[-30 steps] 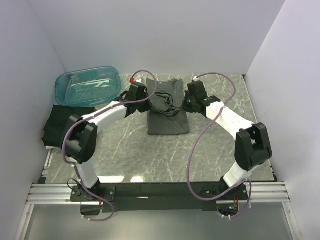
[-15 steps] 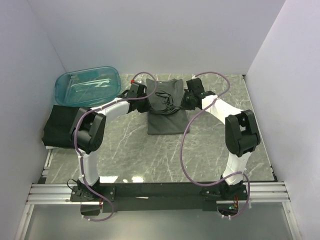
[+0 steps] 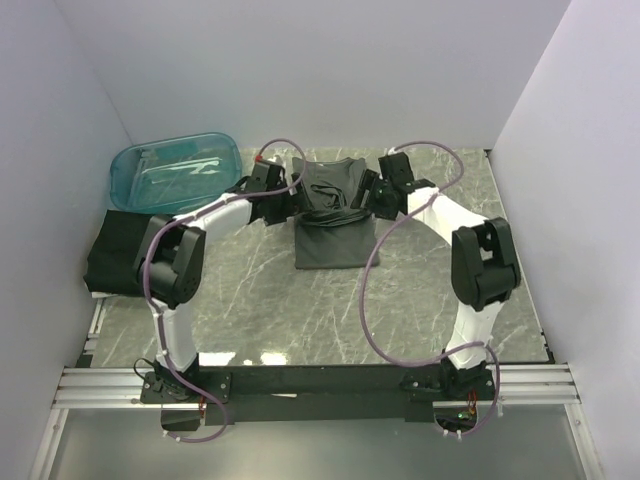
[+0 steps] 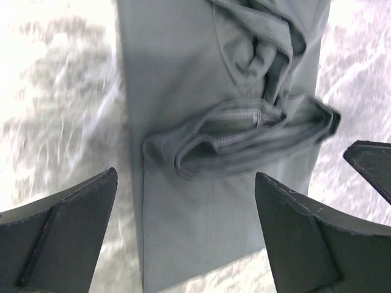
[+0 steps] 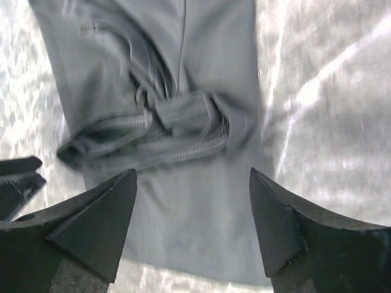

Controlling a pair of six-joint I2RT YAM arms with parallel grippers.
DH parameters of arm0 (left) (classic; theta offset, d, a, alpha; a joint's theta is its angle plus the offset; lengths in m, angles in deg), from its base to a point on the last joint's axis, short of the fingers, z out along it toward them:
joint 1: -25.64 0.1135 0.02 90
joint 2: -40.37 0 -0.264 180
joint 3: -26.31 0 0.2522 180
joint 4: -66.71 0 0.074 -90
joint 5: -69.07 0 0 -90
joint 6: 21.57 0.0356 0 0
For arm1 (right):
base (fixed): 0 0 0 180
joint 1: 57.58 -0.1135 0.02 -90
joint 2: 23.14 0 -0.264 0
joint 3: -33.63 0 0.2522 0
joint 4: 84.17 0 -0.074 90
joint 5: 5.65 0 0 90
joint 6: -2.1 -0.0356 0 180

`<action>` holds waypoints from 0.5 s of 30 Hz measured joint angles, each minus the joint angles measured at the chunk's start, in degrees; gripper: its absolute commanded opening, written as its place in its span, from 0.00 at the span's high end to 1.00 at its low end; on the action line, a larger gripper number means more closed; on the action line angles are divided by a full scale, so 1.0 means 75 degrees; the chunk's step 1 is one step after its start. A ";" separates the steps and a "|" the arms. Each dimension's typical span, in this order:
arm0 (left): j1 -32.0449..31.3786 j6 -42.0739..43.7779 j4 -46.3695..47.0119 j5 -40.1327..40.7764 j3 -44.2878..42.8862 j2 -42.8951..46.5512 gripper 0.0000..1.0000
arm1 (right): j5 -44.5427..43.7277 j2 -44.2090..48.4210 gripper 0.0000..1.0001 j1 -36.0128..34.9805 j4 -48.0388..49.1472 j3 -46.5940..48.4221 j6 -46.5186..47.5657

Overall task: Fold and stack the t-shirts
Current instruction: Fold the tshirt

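A dark grey t-shirt (image 3: 335, 235) lies as a long narrow strip at the middle back of the table, its far part bunched in loose folds (image 3: 330, 195). My left gripper (image 3: 291, 196) stands open at the strip's left edge, and my right gripper (image 3: 364, 196) stands open at its right edge. In the left wrist view the open gripper (image 4: 185, 177) hangs over the t-shirt (image 4: 177, 79), with nothing between its fingers. In the right wrist view the gripper (image 5: 192, 174) is likewise open above the t-shirt's (image 5: 214, 61) rumpled hem. A second t-shirt (image 3: 125, 250), folded and black, lies at the table's left edge.
A translucent teal tub (image 3: 175, 170) sits at the back left, behind the folded black shirt. White walls close in the table on three sides. Purple cables loop over both arms. The marbled tabletop (image 3: 300, 310) stretches in front of the strip.
Both grippers have gone from shut on the bunched fabric to open, letting it drop onto the strip. Both arms have shifted slightly toward the back wall.
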State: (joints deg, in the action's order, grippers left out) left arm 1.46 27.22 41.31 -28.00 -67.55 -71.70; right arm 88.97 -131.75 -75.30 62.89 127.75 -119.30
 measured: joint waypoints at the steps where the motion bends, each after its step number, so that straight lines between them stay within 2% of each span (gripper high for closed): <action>1: 0.0000 -0.0009 0.0015 -0.0012 0.0166 0.0149 0.00 | 0.0047 0.0146 0.17 0.0000 0.0044 -0.0172 -0.0003; 7: 0.0000 -0.0195 0.0128 0.0058 0.1641 0.1652 0.00 | 0.0711 0.1198 0.15 -0.0128 0.0548 -0.1434 0.0058; 15: 0.0000 -0.0539 0.0134 0.0248 0.3791 0.3768 0.01 | 0.1230 0.0659 0.15 -0.0918 0.1139 -0.1434 0.0140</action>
State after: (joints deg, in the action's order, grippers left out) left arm 1.46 23.17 42.31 -26.14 -39.11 -43.44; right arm 98.19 -126.81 -82.18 71.43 116.99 -118.25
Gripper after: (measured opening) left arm 0.994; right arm 0.849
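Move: Below the right hand, some 4 cm down, the t-shirt's loose flap lies crosswise, its middle about 6 cm to the left and 1 cm back. The crumpled fold is about 5 cm ahead of this hand and 8 cm to its left. From the left hand, also about 4 cm above the cloth, the near left corner is roughly 13 cm back and 1 cm left, while the flap's middle is 8 cm right and 1 cm back. Back and then leftward, the open right hand swings about 6 cm each way over the t-shirt's near half, turning some 15 degrees counter-clockwise and starting to sink late on. Meanwhile the left hand, still wide open, draws back about 11 cm and 5 cm left, away from the flap and off the t-shirt's left side, rising slightly. ##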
